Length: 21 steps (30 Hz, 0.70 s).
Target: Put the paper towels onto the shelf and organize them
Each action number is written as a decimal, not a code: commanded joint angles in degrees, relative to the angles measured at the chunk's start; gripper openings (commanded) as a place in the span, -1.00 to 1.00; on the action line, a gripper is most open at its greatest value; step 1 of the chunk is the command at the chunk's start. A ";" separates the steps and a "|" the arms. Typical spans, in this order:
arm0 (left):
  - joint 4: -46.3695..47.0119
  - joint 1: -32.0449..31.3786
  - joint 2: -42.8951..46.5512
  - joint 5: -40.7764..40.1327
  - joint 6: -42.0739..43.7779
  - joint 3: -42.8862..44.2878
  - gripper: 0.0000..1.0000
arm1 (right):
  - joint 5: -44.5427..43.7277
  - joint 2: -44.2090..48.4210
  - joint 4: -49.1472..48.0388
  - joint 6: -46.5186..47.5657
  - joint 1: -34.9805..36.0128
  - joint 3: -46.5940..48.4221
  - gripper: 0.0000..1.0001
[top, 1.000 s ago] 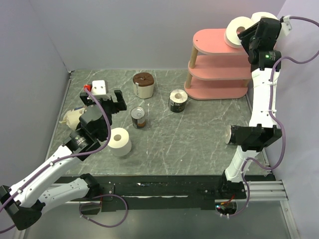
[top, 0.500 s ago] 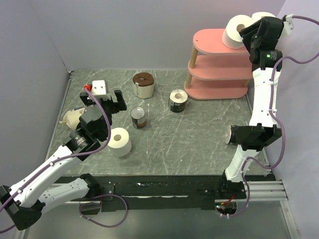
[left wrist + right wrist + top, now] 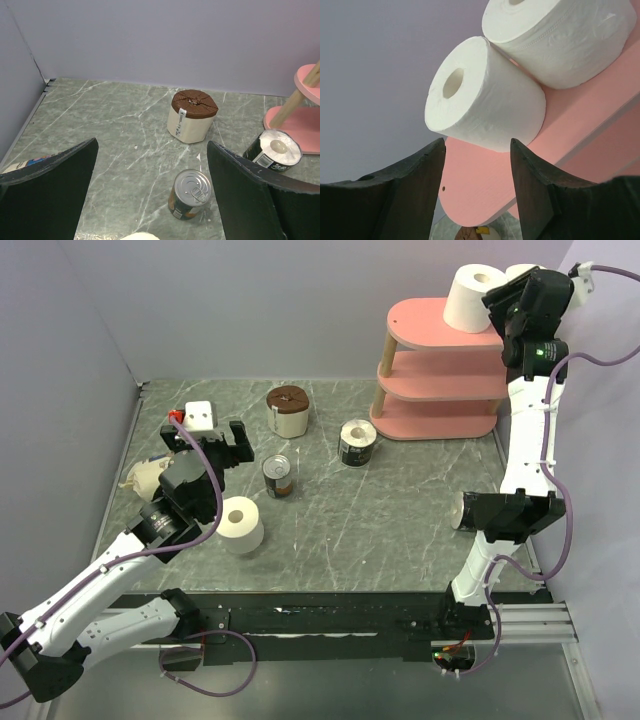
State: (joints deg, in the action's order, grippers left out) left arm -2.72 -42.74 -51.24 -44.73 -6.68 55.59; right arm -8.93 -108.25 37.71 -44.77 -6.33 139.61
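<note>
The pink shelf (image 3: 440,405) stands at the far right. A white paper towel roll (image 3: 472,298) stands upright on its top board, and a second white roll (image 3: 522,272) is to the right of it, partly hidden by my right arm. My right gripper (image 3: 497,308) is open just beside the first roll; in the right wrist view the roll (image 3: 485,102) lies just beyond the parted fingertips (image 3: 420,170) and the second roll (image 3: 560,35) is to the right of it. My left gripper (image 3: 212,435) is open and empty above the table. On the table are a white roll (image 3: 241,525), a black-printed roll (image 3: 357,443) and a cream roll with a brown top (image 3: 288,411).
A small metal can (image 3: 278,477) stands between the rolls, under my left gripper in the left wrist view (image 3: 189,194). A crumpled pale object (image 3: 145,477) lies at the left. Grey walls close the left and back.
The white roll has gone from tilted in my right gripper to standing upright on the top board. The right gripper has opened and drawn slightly away. The left arm has not moved.
</note>
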 commanded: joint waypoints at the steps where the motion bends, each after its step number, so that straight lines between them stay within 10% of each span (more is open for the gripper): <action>1: 2.28 -0.24 0.88 -0.18 0.52 0.13 0.93 | 0.93 3.22 -4.23 3.20 -0.35 1.11 0.23; 10: 2.28 -0.24 0.62 -0.01 0.18 0.04 0.93 | 6.46 10.41 -4.23 12.16 4.91 -9.08 0.25; 17: 1.23 -0.59 -0.96 -3.78 -3.08 0.66 0.93 | 8.39 24.63 -7.46 13.31 14.74 -35.22 0.29; 21: -14.78 -0.50 -2.98 -5.02 -16.12 5.30 0.93 | 9.88 29.58 -10.02 11.64 22.31 -46.69 0.29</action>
State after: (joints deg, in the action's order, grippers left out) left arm -5.21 -43.00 -52.56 -47.22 -10.79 56.31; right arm -1.41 -83.48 32.14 -32.75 10.48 100.29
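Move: The last loose paper towel roll stands some 55 cm to the right hand's left, about 27 cm back and 43 cm below. The roll just set on the shelf top is close by, about 6 cm ahead, 4 cm left and slightly lower; the black-wrapped roll is about 27 cm left, 4 cm back and 43 cm below. From the left hand, the loose roll lies about 5 cm back, 2 cm left and 31 cm down. The right hand leaves the shelf-top rolls, sweeping 15 cm left, back and down, turning some 25 degrees counter-clockwise. ##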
